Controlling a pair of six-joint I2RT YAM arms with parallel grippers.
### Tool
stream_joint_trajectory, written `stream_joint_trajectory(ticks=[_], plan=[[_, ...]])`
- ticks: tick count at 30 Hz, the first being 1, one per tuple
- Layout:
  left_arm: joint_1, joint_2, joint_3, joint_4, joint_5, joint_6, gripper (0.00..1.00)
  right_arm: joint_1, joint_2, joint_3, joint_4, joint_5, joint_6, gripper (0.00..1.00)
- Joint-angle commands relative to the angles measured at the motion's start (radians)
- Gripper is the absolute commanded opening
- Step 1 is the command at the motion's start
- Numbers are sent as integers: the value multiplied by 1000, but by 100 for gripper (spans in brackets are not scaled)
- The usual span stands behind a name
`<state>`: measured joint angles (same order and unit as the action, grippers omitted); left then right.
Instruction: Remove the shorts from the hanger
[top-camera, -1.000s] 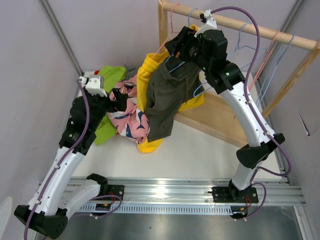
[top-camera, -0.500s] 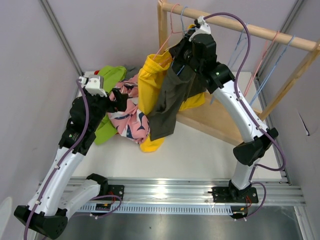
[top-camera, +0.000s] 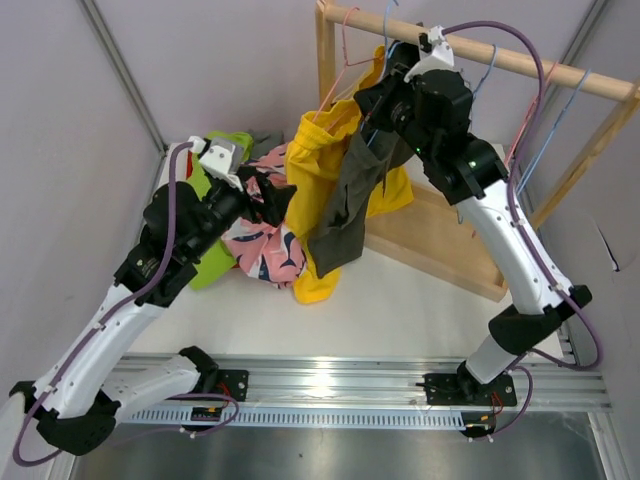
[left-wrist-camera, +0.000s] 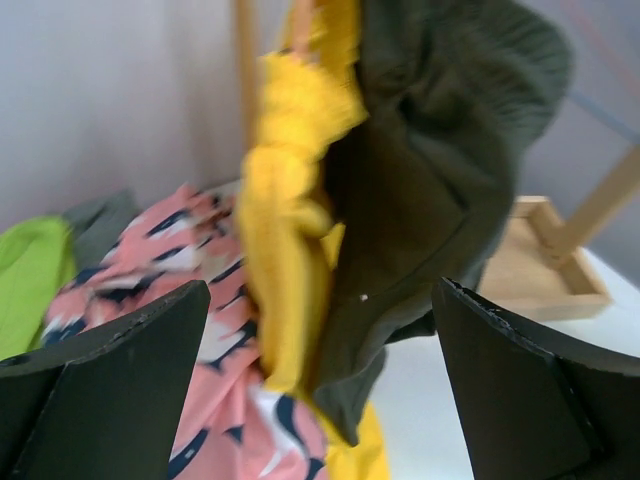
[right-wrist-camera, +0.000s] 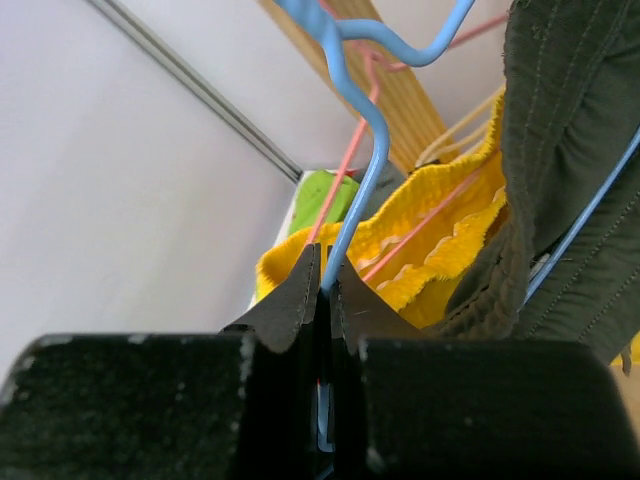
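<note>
Dark olive shorts (top-camera: 345, 205) hang from a blue hanger (right-wrist-camera: 355, 90) near the left end of the wooden rail (top-camera: 500, 58). My right gripper (right-wrist-camera: 325, 275) is shut on that hanger's shoulder wire, below the neck. Right beside them, bright yellow shorts (top-camera: 315, 160) hang on a pink hanger (right-wrist-camera: 340, 180). My left gripper (left-wrist-camera: 322, 290) is open, its jaws wide apart, facing the lower part of the yellow (left-wrist-camera: 290, 200) and olive shorts (left-wrist-camera: 440, 180) without touching them. Pink floral shorts (top-camera: 260, 245), lime green shorts (top-camera: 212, 258) and grey shorts (left-wrist-camera: 105, 215) lie heaped on the table.
Several empty blue and pink hangers (top-camera: 540, 110) hang further right on the rail. The rack's wooden base (top-camera: 450, 240) stands behind the hanging shorts. Grey walls close in the left and back sides.
My right gripper has shut on the blue hanger's shoulder wire and risen slightly, bunching the olive shorts. My left arm has swung right, toward the hanging shorts, still open.
</note>
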<state>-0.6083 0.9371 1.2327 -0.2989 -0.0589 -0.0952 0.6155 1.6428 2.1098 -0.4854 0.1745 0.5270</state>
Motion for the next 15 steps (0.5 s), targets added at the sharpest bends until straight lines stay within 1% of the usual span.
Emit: stream_joint_trajectory(ticks=[1, 2, 5, 10, 15], plan=[[-91, 28, 60, 53, 103, 57, 99, 29, -119, 18, 94, 28, -25, 0], [-131, 48, 68, 79, 120, 58, 99, 33, -129, 15, 93, 31, -27, 0], [-203, 95, 79, 139, 152, 63, 99, 46, -169, -10, 82, 42, -21, 0], [-315, 167, 86, 202, 131, 75, 99, 69, -227, -74, 80, 57, -18, 0], [-369, 244, 125, 219, 114, 74, 99, 75, -297, -154, 111, 68, -12, 0]])
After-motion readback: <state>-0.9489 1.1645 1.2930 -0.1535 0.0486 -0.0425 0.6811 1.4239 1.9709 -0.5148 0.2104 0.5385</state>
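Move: The dark shorts hang about 9 cm ahead of the open left hand, 15 to its right and slightly above it; the yellow shorts are some 11 ahead, 9 right and level in height. The right hand already grips the blue hanger, the dark shorts' middle lying about 2 cm back from it, 4 right and 12 below. From it, the rail is roughly 8 ahead, 12 above, and the yellow shorts 1 ahead, 4 left, 12 below. Open left hand sweeps about 15 cm right towards the dark shorts; right hand draws their hanger back 7 cm. ##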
